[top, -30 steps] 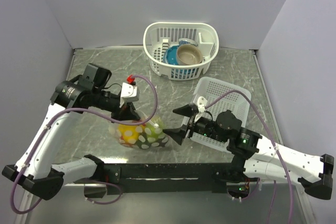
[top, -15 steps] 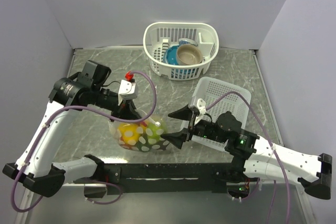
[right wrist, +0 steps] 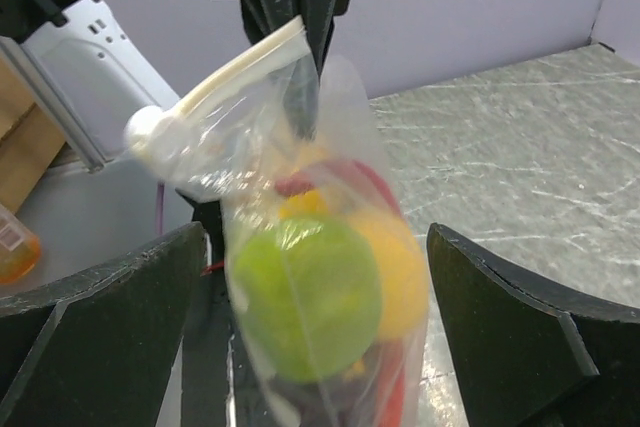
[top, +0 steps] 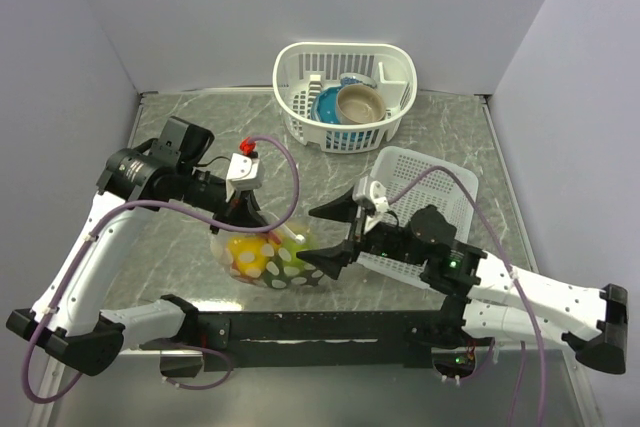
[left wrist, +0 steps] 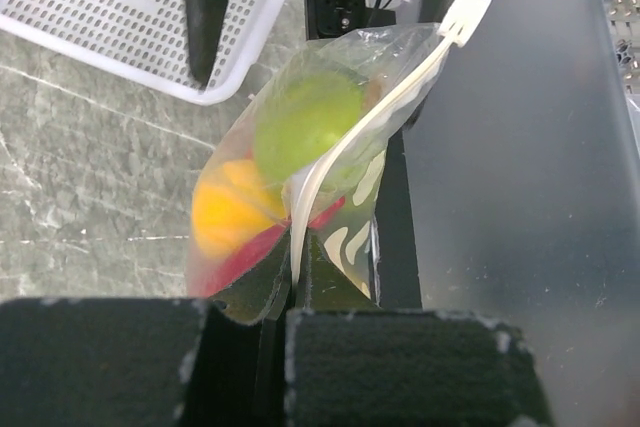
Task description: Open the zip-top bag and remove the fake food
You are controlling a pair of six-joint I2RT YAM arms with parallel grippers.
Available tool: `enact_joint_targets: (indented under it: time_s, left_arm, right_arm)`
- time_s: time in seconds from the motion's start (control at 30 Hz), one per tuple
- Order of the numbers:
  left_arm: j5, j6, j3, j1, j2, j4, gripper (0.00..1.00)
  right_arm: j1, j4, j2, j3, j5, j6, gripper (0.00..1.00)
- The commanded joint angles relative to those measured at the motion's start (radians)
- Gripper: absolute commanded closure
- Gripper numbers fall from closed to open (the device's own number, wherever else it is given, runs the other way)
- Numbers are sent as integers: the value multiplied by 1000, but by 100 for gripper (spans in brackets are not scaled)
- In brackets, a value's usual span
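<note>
The zip-top bag [top: 268, 259] is clear with white dots and hangs from my left gripper [top: 245, 224], low over the table's front. It holds the fake food: a lime green fruit [left wrist: 305, 135], a yellow-orange one [left wrist: 225, 212] and a red piece [left wrist: 245, 259]. My left gripper [left wrist: 290, 292] is shut on the bag's white zip strip; the slider [left wrist: 465, 15] sticks out at the far end. My right gripper [top: 322, 237] is open, just right of the bag. In the right wrist view its fingers [right wrist: 100, 332] flank the bag [right wrist: 300, 177] and the green fruit [right wrist: 305, 297] without touching.
A white oval basket [top: 392, 119] with a blue bowl [top: 326, 105] and a tan bowl [top: 358, 103] stands at the back. A flat white lattice basket [top: 425, 175] lies under my right arm. A black bar [top: 320, 327] runs along the near edge. Walls close in on three sides.
My right gripper has moved left toward the bag, staying open, and its fingers now flank the bag. My left gripper has kept hold of the bag, which shifted slightly.
</note>
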Motion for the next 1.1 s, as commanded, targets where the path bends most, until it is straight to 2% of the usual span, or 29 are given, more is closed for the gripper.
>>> enact_joint_targets:
  time_s: [0.0,0.33,0.43,0.47,0.53,0.57,0.63,0.67,0.73,0.77,0.8,0.83,0.87,0.9,0.97,1.07]
  left_arm:
    - [73,-3,8,-5,-2,-19,98]
    - [93,14,-31,-5,5,-21,97]
    - [95,12,-29,-5,10,-18,97]
    - [95,12,-26,-3,11,-18,97]
    - [96,11,-23,-5,14,-18,96]
    - [95,11,-23,-5,13,-19,96]
    - [87,12,-28,-5,13,-18,96]
    - [85,12,-38,-5,10,-18,94]
    - [79,9,-49,-5,5,-12,82]
    - [78,-3,-60,-5,-4,-2,65]
    - [70,-33,-65,-5,-7,26,43]
    - [59,-56,-68,-5,-12,45,29]
    - [30,-75,-60,-5,-10,57,9]
    - [16,-89,-49,-5,-9,73,1]
    - [-23,-118,4,-5,5,97,1]
    - [16,-104,72,-5,43,80,1]
  right_arm:
    - [7,140,61,42,26,-21,0]
    - [7,161,74,71,40,-58,5]
    - [7,154,84,89,6,-70,20]
    - [9,149,90,96,-5,-72,33]
    - [7,128,120,119,-32,-70,52]
    - [7,120,136,123,-40,-67,66]
    - [7,119,147,129,-62,-63,77]
    - [7,120,152,129,-63,-61,87]
    - [7,112,152,134,-57,-63,93]
    - [9,109,147,135,-51,-66,93]
    - [7,106,146,135,-51,-70,94]
    - [7,100,144,137,-52,-73,96]
    - [7,85,146,140,-55,-77,99]
    - [7,74,149,151,-62,-80,100]
    - [9,45,167,174,-80,-83,100]
    - [7,28,204,195,-132,-80,100]
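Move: The zip's slider end lies just off the right hand's open fingers: about 3 cm back, 1 cm left and 3 cm above their midpoint. Straight in line with that hand, some 3 cm left and 3 cm lower, hangs the green fruit inside the bag; the left fingertips pinching the zip edge are about 8 cm left, 1 cm forward and 3 cm up. From the left hand, the slider end is about 7 cm right and 4 cm back. Leftward by about 3.5 cm in all, the wide-open right hand slips in from the bag's end, with a small forward shift, rising some 2 cm as its fingers shut and pinch the zip edge at the slider, then sinking back. The left hand, still pinching farther along the zip, eases down about 1.5 cm and then springs its fingers wide, letting go. ##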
